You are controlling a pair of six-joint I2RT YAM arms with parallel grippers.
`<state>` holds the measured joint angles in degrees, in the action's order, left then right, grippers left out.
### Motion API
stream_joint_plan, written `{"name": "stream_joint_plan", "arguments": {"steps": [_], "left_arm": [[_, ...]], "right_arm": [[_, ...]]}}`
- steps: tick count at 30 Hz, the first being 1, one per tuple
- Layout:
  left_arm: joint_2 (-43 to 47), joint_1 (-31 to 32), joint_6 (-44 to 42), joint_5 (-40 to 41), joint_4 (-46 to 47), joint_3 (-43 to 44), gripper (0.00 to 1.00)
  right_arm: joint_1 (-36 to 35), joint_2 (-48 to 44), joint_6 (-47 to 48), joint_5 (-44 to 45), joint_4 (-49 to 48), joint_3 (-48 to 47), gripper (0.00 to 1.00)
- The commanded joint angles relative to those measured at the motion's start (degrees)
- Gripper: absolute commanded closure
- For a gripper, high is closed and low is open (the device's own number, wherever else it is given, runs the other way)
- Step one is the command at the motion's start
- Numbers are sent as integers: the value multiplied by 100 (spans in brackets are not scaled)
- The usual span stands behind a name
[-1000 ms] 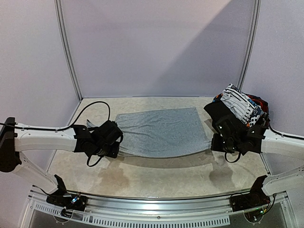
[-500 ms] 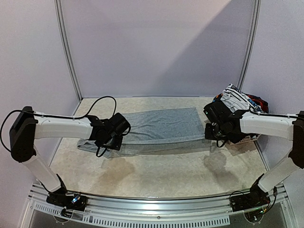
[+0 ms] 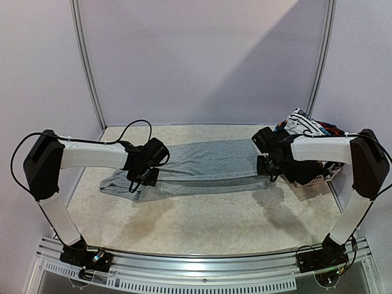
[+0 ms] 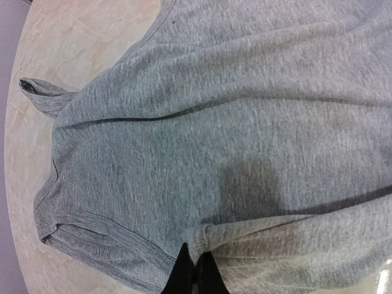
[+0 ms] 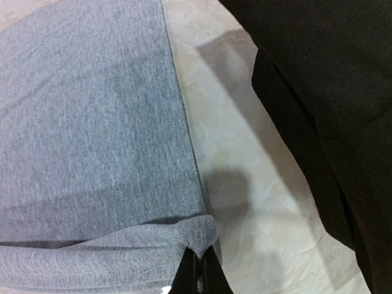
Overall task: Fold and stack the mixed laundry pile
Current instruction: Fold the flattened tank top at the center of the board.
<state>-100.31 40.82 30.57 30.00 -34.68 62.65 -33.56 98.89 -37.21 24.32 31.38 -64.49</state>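
A light grey garment (image 3: 208,162) lies spread across the middle of the table, with its near edge lifted and doubled back over itself. My left gripper (image 3: 142,179) is shut on a folded grey edge near the garment's left end; the left wrist view shows the fingertips (image 4: 196,269) pinching that fold. At the right end, my right gripper (image 3: 267,173) is shut on the grey corner, seen pinched in the right wrist view (image 5: 201,266). The rest of the mixed laundry pile (image 3: 306,125), with a white black-striped piece on top, sits at the far right.
A black garment (image 5: 324,79) from the pile hangs close beside the right gripper. A pale perforated basket (image 3: 318,177) shows under the pile. Bare beige table (image 3: 202,226) lies in front of the grey garment. Purple walls stand behind and at both sides.
Both grippers have moved away from the near edge toward the back, carrying the grey garment's near edge over the rest. The garment's left end now trails on the table.
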Motion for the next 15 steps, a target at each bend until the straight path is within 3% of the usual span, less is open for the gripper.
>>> {"name": "stream_joint_plan", "arguments": {"steps": [1, 4, 6, 7, 9, 11, 13, 15], "left_arm": [[-313, -163, -136, -29, -81, 236, 100], [-438, -241, -135, -57, -34, 339, 99], [-443, -311, -149, -112, 110, 423, 92], [-411, -338, -156, -143, 174, 464, 78], [-225, -339, -137, -99, 194, 486, 40], [154, -321, -75, 8, 265, 262, 14], [616, -320, 6, 106, 347, -126, 3], [1042, -320, 135, 145, 349, -519, 2]], "right_arm": [[89, 269, 18, 234, 145, -220, 98], [108, 389, 9, 208, 162, -382, 93], [142, 490, 19, 220, 265, -614, 86], [163, 504, 33, 215, 324, -748, 82], [166, 510, 68, 205, 489, -991, 65], [166, 368, 111, 137, 521, -981, 44], [171, -22, 149, 65, 419, -732, 32], [170, -400, 182, -113, 277, -345, 28]]}}
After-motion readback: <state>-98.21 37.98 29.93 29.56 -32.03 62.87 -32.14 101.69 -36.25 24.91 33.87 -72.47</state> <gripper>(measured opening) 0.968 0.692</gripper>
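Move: Each hand already pinches the lifted near edge of the tank top. Its landing place on the tank top lies about 2 cm ahead and 3 cm below either hand, neither left nor right. The tank top's far edge runs some 15 cm straight ahead of the left hand; its strap end lies roughly 13 cm to that hand's left, about level with it. The laundry basket stands about 14 cm to the right hand's right and 8 cm ahead. Both hands let go of the pinched edge: they carry it some 1–2 cm farther forward over the tank top, the left easing down about a centimetre and the right barely sinking, then the fingers spread, the left's nearly fully and the right's about two thirds. As they open, both lift off roughly 3 cm while drifting forward, the wrists almost unturned. ##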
